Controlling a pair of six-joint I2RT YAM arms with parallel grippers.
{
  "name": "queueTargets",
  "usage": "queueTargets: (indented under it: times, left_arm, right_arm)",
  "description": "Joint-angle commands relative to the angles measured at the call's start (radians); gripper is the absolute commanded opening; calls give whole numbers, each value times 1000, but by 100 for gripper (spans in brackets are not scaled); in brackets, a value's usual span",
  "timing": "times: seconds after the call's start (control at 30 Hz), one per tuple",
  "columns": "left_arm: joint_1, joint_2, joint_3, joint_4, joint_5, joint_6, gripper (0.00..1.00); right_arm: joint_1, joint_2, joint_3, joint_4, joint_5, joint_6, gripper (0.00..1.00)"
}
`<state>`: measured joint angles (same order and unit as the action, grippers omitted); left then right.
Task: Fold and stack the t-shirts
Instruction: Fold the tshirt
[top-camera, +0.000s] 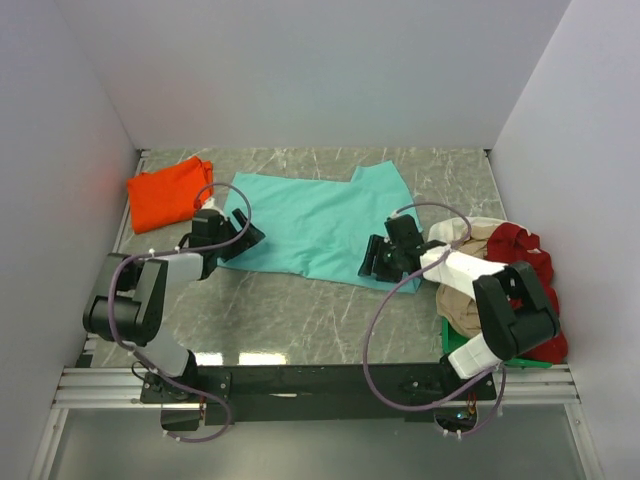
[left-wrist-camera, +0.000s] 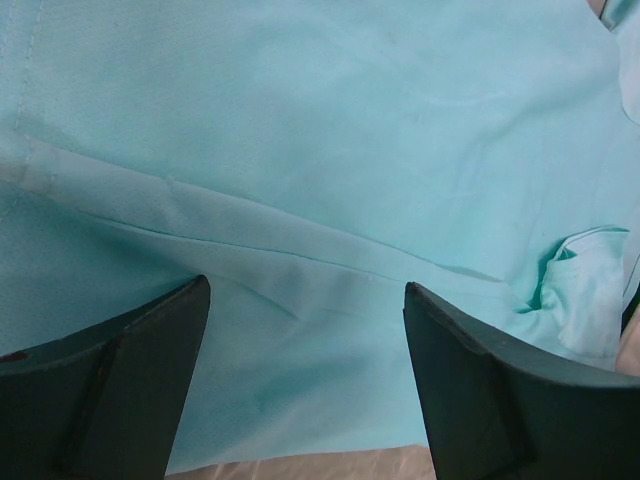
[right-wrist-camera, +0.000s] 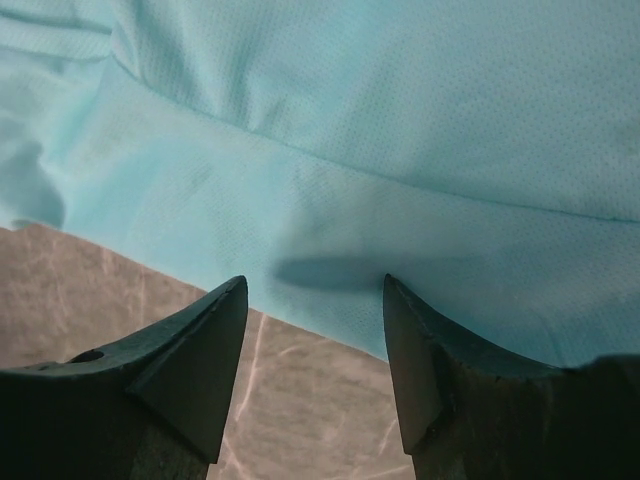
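A teal t-shirt lies spread flat across the middle of the table. My left gripper is open at its left edge. In the left wrist view the jaws straddle a creased seam of the teal t-shirt, with nothing pinched. My right gripper is open at the shirt's near right edge. In the right wrist view its fingers stand either side of the hem of the teal cloth. An orange t-shirt lies folded at the far left.
A loose pile at the right holds a dark red shirt, a beige one, white cloth and a bit of green. Grey marbled tabletop shows in front of the teal shirt. White walls enclose three sides.
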<state>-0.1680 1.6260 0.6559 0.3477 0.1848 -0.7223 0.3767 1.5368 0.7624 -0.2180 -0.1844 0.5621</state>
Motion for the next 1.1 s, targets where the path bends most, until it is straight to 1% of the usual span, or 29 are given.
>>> queueTargets:
  times: [0.0,0.2,0.33,0.4,0.43,0.53,0.63,0.7,0.83,0.93,1.0,1.07]
  left_arm:
    - [-4,-34,-82,-205,-30,14,86]
    - [-5,-190,-127,-252,-56,-3,86]
    - [-5,-299,-122,-337,-114,6,87]
    - [-5,-337,-124,-345,-116,7,87]
    - [-5,-357,-124,-389,-119,9,87]
    - [-7,-451,-104,-452,-146,17,87]
    - [-5,-503,-72,-498,-166,29,88]
    - [-5,-515,-46,-507,-169,34,88]
    - [-11,-500,-24,-477,-139,26,87]
    - [-27,-451,-16,-408,-122,15,87]
    - [-40,-410,-3,-362,-102,8,87]
    - [-63,-341,20,-355,-81,7,87]
  right_arm:
    - [66,-29,-90,-21,17,77,64]
    - [148,-95,-156,-15,63,128,64]
    - [174,-136,-179,-29,82,140,64]
    - [180,-161,-179,-50,95,139,64]
    - [179,-170,-175,-64,103,136,64]
    - [185,-217,-138,-145,161,124,64]
    - [185,-273,-63,-224,206,107,64]
    - [185,-300,-25,-274,224,91,64]
    - [183,-308,89,-307,224,65,64]
    - [185,-276,138,-255,189,38,64]
    - [185,-222,164,-216,159,16,64]
    - [185,-152,198,-186,138,1,64]
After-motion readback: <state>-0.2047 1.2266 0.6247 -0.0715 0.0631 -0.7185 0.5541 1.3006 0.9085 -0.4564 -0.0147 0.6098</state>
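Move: Both open grippers are down on the teal t-shirt. Its middle lies about 15 cm to the left hand's right and level with it, barely below. From the right hand the shirt's middle is some 14 cm left and 10 cm ahead, also just below. The folded orange shirt sits roughly 20 cm to the left of the left hand and 10 cm farther out; the clothes bin is around 30 cm right of the right hand, 8 cm back. With open fingertips already resting on the teal cloth, both hands drag it back towards the robot by about 7 cm, the left drifting outwards, the right swinging a little left and then back right. Both then come off the cloth and reverse forward: the right rises about 9 cm, the left around 6 before starting to sink again. The fingers stay open. ##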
